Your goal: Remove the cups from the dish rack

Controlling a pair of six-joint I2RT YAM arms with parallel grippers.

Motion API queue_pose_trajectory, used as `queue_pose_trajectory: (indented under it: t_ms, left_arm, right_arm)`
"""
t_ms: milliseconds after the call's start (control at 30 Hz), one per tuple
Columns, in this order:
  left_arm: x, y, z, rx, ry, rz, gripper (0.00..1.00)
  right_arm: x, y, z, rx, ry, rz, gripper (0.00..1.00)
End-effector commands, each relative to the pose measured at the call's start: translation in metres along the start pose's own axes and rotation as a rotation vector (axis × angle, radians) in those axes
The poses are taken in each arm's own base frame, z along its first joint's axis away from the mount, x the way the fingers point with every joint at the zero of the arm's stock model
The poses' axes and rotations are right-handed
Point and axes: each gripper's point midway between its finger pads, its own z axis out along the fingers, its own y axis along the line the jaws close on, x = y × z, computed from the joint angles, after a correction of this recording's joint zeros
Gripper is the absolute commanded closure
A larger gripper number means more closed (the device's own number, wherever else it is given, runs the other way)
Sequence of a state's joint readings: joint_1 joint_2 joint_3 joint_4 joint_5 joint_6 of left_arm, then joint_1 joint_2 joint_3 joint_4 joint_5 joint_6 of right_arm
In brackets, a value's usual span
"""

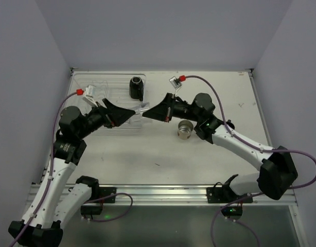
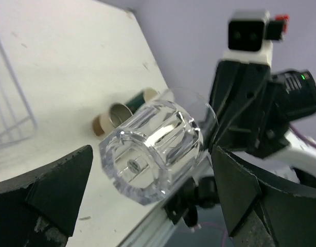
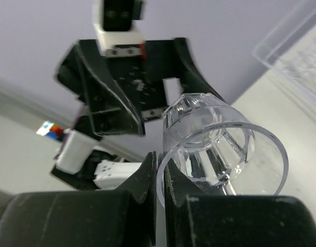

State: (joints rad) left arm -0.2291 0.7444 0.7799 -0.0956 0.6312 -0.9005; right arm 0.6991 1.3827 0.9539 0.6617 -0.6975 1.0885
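Observation:
The clear cup (image 1: 142,108) hangs in the air between my two grippers, over the table just right of the dish rack (image 1: 101,87). My right gripper (image 1: 150,111) is shut on its rim: in the right wrist view the fingers (image 3: 147,180) pinch the wall of the clear cup (image 3: 220,149). My left gripper (image 1: 131,114) stands open around the cup's base, and its fingers (image 2: 60,190) are apart from the clear cup (image 2: 153,149). A black mug (image 1: 136,87) stands at the rack's far right end. A cream cup (image 1: 186,129) sits on the table.
The right arm (image 2: 250,103) fills the space behind the clear cup in the left wrist view. The cream cup (image 2: 109,119) has something dark teal (image 2: 141,96) beside or inside it. The rack's clear rim (image 3: 297,46) shows at the upper right of the right wrist view.

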Motion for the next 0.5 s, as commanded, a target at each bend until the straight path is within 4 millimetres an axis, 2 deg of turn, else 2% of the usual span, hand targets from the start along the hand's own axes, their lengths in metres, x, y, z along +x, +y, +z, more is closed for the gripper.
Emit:
queue_pose_trajectory:
  t_ms: [0,33,67,100,133,167,200,233,267,300,333,400,467]
  left_arm:
    - [-0.038,0.021,-0.024,-0.306,-0.112,0.152,0.00]
    - [-0.051,0.037,-0.032,-0.419,-0.180,0.159,0.00]
    - [-0.051,0.048,-0.040,-0.489,-0.184,0.149,0.00]
    - [-0.055,0.051,-0.046,-0.531,-0.208,0.153,0.00]
    - [-0.062,0.061,-0.055,-0.603,-0.253,0.149,0.00]
    - [-0.062,0.065,-0.062,-0.639,-0.271,0.144,0.00]
    - [-0.063,0.068,-0.065,-0.657,-0.285,0.139,0.00]
    - [-0.064,0.070,-0.068,-0.674,-0.303,0.141,0.00]
    - [-0.066,0.066,-0.070,-0.658,-0.322,0.148,0.00]
    - [-0.064,0.068,-0.070,-0.657,-0.321,0.144,0.00]
    - [-0.064,0.068,-0.069,-0.653,-0.322,0.142,0.00]
    - [-0.063,0.067,-0.067,-0.636,-0.318,0.142,0.00]
    - [-0.061,0.069,-0.061,-0.631,-0.298,0.137,0.00]
  right_arm:
    - [-0.023,-0.022,-0.014,0.265,-0.050,-0.113,1.00]
    - [-0.016,-0.038,-0.022,0.360,-0.013,-0.110,1.00]
    - [-0.030,-0.039,-0.024,0.419,-0.050,-0.137,1.00]
    - [-0.030,-0.047,-0.029,0.478,-0.043,-0.140,1.00]
    - [-0.022,-0.063,-0.041,0.579,0.002,-0.132,1.00]
    - [-0.032,-0.066,-0.045,0.643,-0.027,-0.153,1.00]
    - [-0.029,-0.070,-0.048,0.671,-0.004,-0.154,1.00]
    - [-0.019,-0.082,-0.054,0.719,0.053,-0.151,1.00]
    - [-0.027,-0.083,-0.054,0.756,0.043,-0.170,1.00]
    - [-0.022,-0.089,-0.055,0.791,0.067,-0.171,1.00]
    - [-0.011,-0.104,-0.060,0.853,0.128,-0.169,1.00]
    - [-0.014,-0.110,-0.059,0.927,0.131,-0.211,1.00]
    - [-0.004,-0.124,-0.061,0.994,0.183,-0.207,1.00]
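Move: The right fingers already pinch the rim of the clear cup, whose base sits between the left hand's open fingers, its middle some 3 cm right of that hand and level with it. Bare table beside the beige cup lies about 8 cm ahead, 8 cm right and 31 cm below the right hand; the beige cup is 9 cm farther right. For the left hand, the black cup in the rack is roughly 27 cm straight ahead, 25 cm down. Keeping its pinch on the clear cup's rim, the right hand draws it out from between the left fingers, sinking and going forward, about 8 cm and 7 cm, and somewhat right, the fingers tipping downward some 40 degrees and swinging clockwise. The left hand, fingers still wide open, backs off about 10 cm to its left, turning counter-clockwise until it faces the rack. ##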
